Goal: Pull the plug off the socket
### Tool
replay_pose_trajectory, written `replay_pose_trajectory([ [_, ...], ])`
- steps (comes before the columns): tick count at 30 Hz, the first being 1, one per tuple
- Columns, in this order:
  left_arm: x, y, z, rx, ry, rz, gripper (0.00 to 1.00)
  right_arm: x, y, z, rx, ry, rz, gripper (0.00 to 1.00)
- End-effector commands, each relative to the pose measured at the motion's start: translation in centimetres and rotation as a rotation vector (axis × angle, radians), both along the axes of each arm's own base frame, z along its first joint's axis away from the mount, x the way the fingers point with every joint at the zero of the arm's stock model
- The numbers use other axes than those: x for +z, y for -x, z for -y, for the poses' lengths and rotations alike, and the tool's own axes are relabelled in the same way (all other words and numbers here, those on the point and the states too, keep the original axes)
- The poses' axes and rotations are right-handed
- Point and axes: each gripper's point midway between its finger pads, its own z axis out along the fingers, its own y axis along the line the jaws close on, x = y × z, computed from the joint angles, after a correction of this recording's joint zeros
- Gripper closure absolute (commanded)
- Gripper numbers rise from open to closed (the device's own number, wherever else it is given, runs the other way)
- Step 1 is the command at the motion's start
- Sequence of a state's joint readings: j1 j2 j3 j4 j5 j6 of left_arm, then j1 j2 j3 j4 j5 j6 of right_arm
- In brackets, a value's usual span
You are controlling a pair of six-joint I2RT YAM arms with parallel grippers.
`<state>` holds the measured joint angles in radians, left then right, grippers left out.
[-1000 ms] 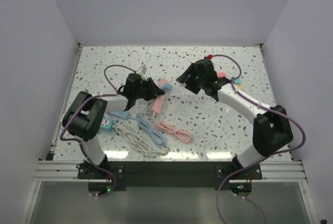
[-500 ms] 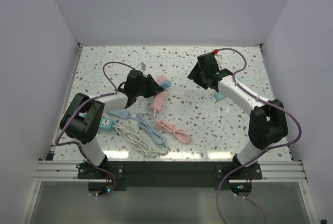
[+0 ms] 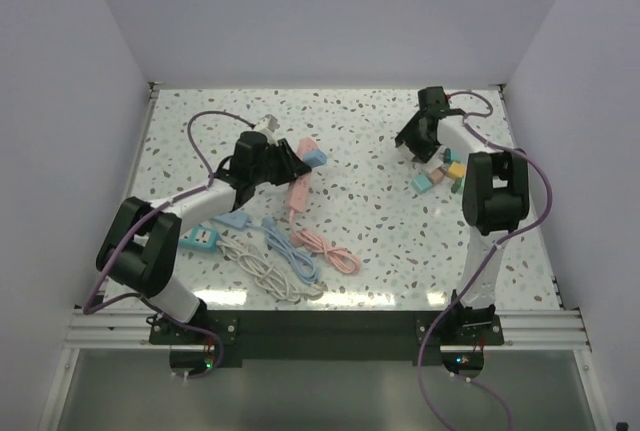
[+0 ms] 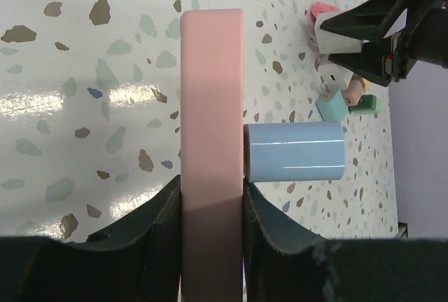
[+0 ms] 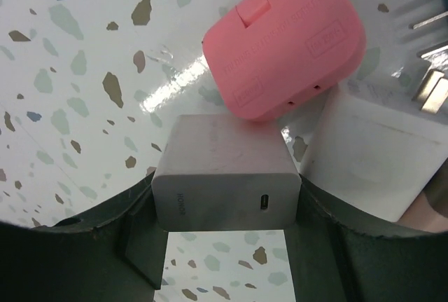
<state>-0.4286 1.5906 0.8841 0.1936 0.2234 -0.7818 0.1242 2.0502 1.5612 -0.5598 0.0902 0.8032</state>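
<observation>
My left gripper is shut on the pink socket strip, both jaws pressed flat against its sides. A light blue plug sticks out of the strip's right face, just beyond the fingertips. My right gripper is far off at the back right and is shut on a white plug block. The block rests against a pink plug and another white one.
A heap of loose plugs lies at the back right beside my right gripper. White, blue and pink cords are coiled near the front, left of centre. Two blue adapters lie near my left arm.
My right gripper has moved further right to the heap at the back right, carrying the white plug. The left gripper and strip shifted slightly back.
</observation>
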Motion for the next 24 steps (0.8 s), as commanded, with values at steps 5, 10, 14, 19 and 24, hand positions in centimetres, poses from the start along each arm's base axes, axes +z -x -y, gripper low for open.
replay_pose_trajectory([
  [5,2.1,0.4,0.0,-0.039,-0.010,0.061,1.00,3.5,-2.0,2.4,-0.026,-0.040,0.069,0.27],
  [10,1.1,0.4,0.1,-0.052,-0.028,0.045,1.00,7.8,-1.5,2.1,0.011,-0.064,0.166,0.02],
  [14,0.7,0.2,0.1,-0.055,-0.037,0.041,1.00,10.5,0.7,-0.4,0.107,-0.157,0.239,0.02],
  [19,0.7,-0.1,0.4,-0.063,-0.033,0.041,1.00,11.8,5.4,-3.3,0.218,-0.222,0.226,0.02],
  [24,1.2,-0.4,1.0,-0.078,-0.014,0.052,1.00,11.7,8.8,-10.2,0.437,-0.286,0.224,0.02],
])
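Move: Just beside the right hand, which still holds the white charger low over the table, the pink plug lies about 4 cm to its right and 1 cm back, 3 cm lower; the white plug is 6 cm right and 4 cm back, the teal plug 2 cm right and 8 cm back. The blue plug in the held strip is some 24 cm left, 6 cm back and 6 cm higher. From the left hand, the pink plug lies about 9 cm ahead, 32 cm right, 10 cm lower. Sliding right about 2.5 cm at table height, the right hand nudges the charger against the parked plugs, opens its fingers wide and lets go. It then rises some 11 cm, swinging back and left towards the blue plug in the strip, tipping its fingers up and turning counter-clockwise. The left hand keeps its grip on the pink strip, easing down slightly. ##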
